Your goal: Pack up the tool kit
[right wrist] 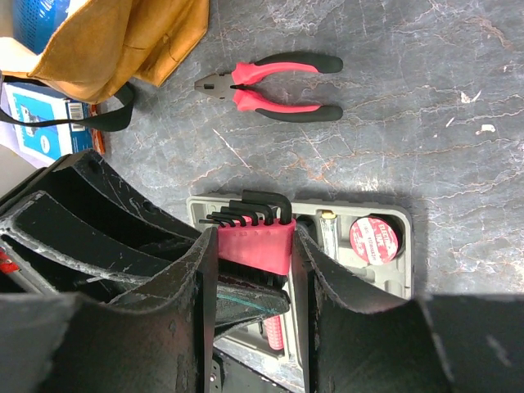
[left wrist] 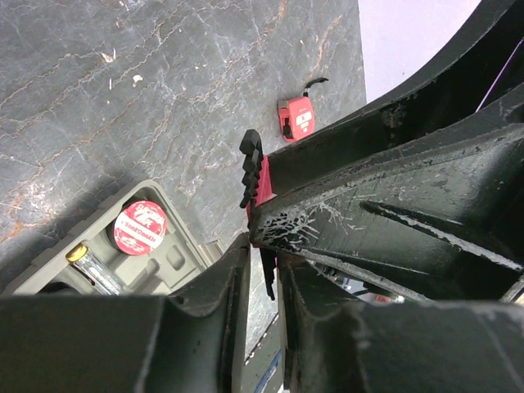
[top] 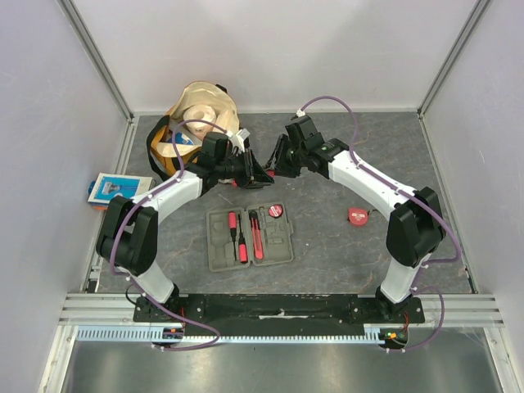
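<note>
The grey tool case point(top: 219, 255) lies open in the middle of the table. It holds red-handled screwdrivers point(top: 256, 237) and a round red tape roll point(top: 275, 211). Both grippers meet just beyond the case. My right gripper point(right wrist: 252, 246) is shut on the red holder of a black hex key set point(right wrist: 246, 217), held above the case point(right wrist: 401, 278). My left gripper point(left wrist: 264, 250) has its fingers a narrow gap apart around the keys' long ends point(left wrist: 270, 282), with light on both sides. Red-and-black pliers point(right wrist: 274, 86) lie on the table. A red tape measure point(top: 358, 215) lies to the right.
A tan-and-yellow bag point(top: 196, 123) stands at the back left. A blue-and-white packet point(top: 115, 188) lies at the left edge. White walls enclose the dark table on three sides.
</note>
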Motion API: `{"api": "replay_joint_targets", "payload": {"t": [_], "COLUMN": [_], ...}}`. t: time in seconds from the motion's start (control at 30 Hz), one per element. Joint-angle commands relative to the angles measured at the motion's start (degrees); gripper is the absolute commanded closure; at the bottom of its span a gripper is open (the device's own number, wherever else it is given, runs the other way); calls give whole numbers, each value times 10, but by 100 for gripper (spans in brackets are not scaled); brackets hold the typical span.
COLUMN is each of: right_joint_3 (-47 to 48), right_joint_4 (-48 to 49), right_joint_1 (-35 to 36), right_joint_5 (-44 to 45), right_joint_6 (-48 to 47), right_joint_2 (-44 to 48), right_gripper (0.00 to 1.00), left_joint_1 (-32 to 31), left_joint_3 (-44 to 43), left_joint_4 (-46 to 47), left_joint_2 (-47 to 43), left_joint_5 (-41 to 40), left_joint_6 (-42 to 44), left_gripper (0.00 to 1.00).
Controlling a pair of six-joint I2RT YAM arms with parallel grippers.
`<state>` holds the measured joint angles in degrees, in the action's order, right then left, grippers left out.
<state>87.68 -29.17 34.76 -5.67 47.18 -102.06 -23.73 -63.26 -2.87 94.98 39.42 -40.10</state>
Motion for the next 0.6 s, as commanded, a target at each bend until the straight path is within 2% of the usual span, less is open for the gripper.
{"api": "replay_joint_targets", "payload": {"t": [0.0,0.1,0.17,0.23,0.33,0.37,0.47,0.57], "right_joint_3": [14,10,7,5,-11,-23,-76,-130], "right_joint_4": [16,16,17,17,27,45,110,197], "right_joint_1": [3,3,3,3,3,1,-7,-18], "right_joint_5": [-15,-21,-18,-9,21,32,39,3], "right_joint_6": [-3,-7,-9,-9,-7,-6,-6,-2], "right_joint_2": [21,20,22,27,50,64,113,157], "right_gripper": [61,59,54,46,24,20,14,14], "left_joint_1": [0,-1,-1,-2,-1,-1,-2,0], "left_joint_3": [-20,-21,-23,-23,-23,-23,-27,-32], "left_joint_4": [27,27,27,27,45,46,49,52], "left_joint_2": [-11,-12,-14,-16,-29,-34,-52,-73], "left_joint_5": [18,29,38,46,53,53,60,71], "left_joint_6": [-22,-33,-45,-53,-60,-60,-60,-62], "left_gripper": [79,90,98,98,98,98,98,98]}}
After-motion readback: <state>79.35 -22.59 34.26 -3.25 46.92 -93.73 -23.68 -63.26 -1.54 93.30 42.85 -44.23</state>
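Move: The hex key set hangs in the right fingers, about level with the pads, and sits roughly 2 cm to the right and 1 cm ahead of the left hand point, within its part-open fingers. From the left hand, the open case lies some 17 cm back, 5 cm left and 14 cm below; the pliers are about 8 cm left, 1 cm back and 15 cm down. The tape measure is some 23 cm right of the right hand and 13 cm back, on the table. Almost in place, the left hand shuts its fingers from about a quarter open onto the hex key set's holder while the right still grips the other side. Only then does the right hand spread wide, let go, and back off about 2 cm up and nearly 2 cm right, the left rising some 2 cm with the set pinched at its fingertips. ##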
